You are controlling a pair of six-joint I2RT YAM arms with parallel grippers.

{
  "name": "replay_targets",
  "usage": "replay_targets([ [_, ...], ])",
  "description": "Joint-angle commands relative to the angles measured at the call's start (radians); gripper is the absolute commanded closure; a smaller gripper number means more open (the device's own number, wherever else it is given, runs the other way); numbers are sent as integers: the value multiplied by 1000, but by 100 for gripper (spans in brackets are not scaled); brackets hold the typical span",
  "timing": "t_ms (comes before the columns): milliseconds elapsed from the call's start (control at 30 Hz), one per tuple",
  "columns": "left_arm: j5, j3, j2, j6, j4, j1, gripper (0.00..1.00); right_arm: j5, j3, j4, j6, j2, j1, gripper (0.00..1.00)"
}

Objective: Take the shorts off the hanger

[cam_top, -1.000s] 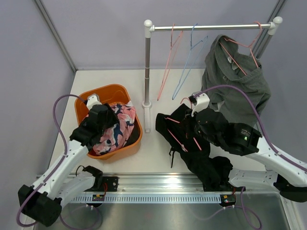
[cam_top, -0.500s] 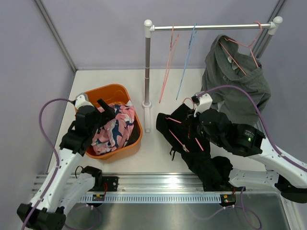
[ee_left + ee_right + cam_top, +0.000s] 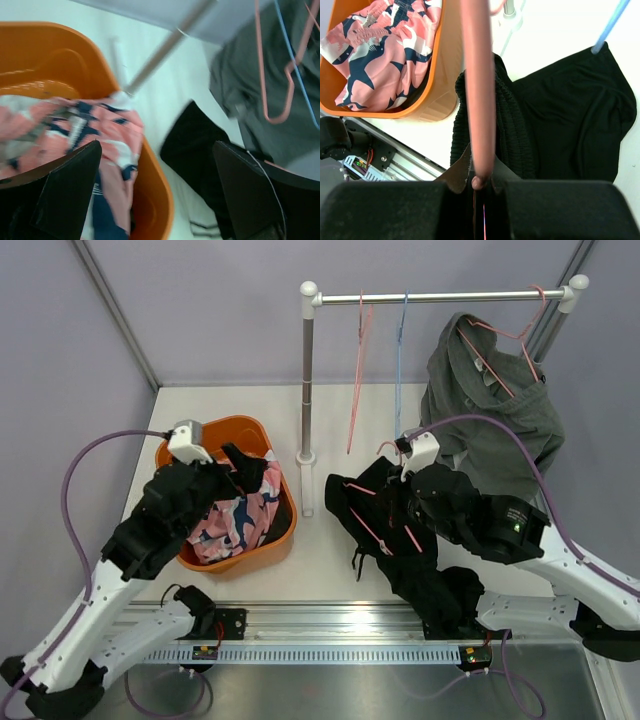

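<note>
The black shorts [image 3: 400,540] hang above the table, still threaded on a pink hanger [image 3: 477,100]. My right gripper [image 3: 481,182] is shut on that hanger's bar, and in the top view it [image 3: 400,508] sits over the black cloth. The pink printed shorts [image 3: 235,520] lie in the orange basket [image 3: 215,425]. My left gripper [image 3: 245,468] hovers open above the basket's right rim [image 3: 155,200], nothing between its fingers [image 3: 65,195]. The grey shorts [image 3: 490,410] hang on another pink hanger [image 3: 500,350] at the right end of the rail.
A rail on a white post [image 3: 307,390] stands behind the table's middle. An empty pink hanger [image 3: 357,380] and an empty blue hanger [image 3: 399,370] hang from it. Grey walls close in the left, back and right sides.
My left gripper opened, let go of the pink printed shorts in the basket and rose above it. The two empty hangers swung back to vertical. The right arm barely moved.
</note>
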Motion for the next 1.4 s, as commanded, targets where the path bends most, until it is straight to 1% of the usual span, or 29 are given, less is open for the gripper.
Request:
replay_targets([
  [0,-122,47,76,6,40,-176,1,33,68,44,-8,16,11,100],
  [33,-145,49,96,-1,47,-264,1,33,73,44,-8,20,11,100],
  [100,-213,57,136,-9,81,-352,1,35,78,43,-8,30,9,100],
  [133,-233,60,179,-14,93,-424,1,35,81,41,-6,32,9,100],
  [167,-266,64,199,-15,113,-452,1,35,82,41,-6,33,9,100],
  [233,-279,81,236,-17,132,-512,1,36,87,35,-5,38,9,100],
  [433,-291,132,359,-3,193,-595,1,39,93,24,0,43,11,100],
  [633,-293,142,429,-6,225,-623,1,41,93,21,3,47,9,100],
  [733,-296,142,455,-18,219,-623,5,41,96,17,3,46,9,100],
  [767,-302,142,460,-21,210,-623,10,44,96,14,2,43,11,100],
  [867,-323,136,469,-34,202,-621,15,50,105,8,0,33,9,100],
  [967,-329,133,477,-32,210,-621,23,51,116,0,-1,29,9,100],
  [1000,-333,135,478,-29,212,-623,30,50,119,-2,-1,29,9,100],
  [1067,-337,139,495,-23,216,-621,37,48,119,-2,-1,27,11,100],
  [1100,-339,148,501,-14,215,-621,42,47,118,-3,0,26,9,100],
  [1133,-345,155,509,-12,210,-621,54,45,118,-3,-1,24,11,100],
  [1200,-352,162,529,0,207,-620,66,45,116,-8,2,18,9,100],
  [1233,-357,168,534,2,207,-618,76,45,115,-9,2,13,9,100],
  [1300,-360,175,544,8,206,-606,86,45,113,-14,2,1,9,100],
  [1333,-363,179,546,8,203,-597,94,44,113,-14,3,-3,11,100],
  [1367,-366,181,544,6,199,-578,97,38,110,-17,5,-11,9,100],
])
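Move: The left corner of the black shorts' waistband lies about 19 cm to the right of the open left hand, some 3 cm back and 8 cm lower. The orange basket is about 8 cm to that hand's left, 5 cm back and 20 cm below; the rack's white foot is 12 cm to its right, level with it fore and aft, 30 cm down. From the right hand, the corner is roughly 12 cm left, 3 cm ahead and 5 cm below. The left hand ends with its fingers shut on the left corner of the black shorts' waistband, having swept about 20 cm to the right, fast at first, from over the orange basket across the rack's foot, sinking some 7 cm. It yaws about 20 degrees clockwise and arrives wide open, closing only late. The right hand stays nearly in place, still gripping the shorts' pink hanger. ##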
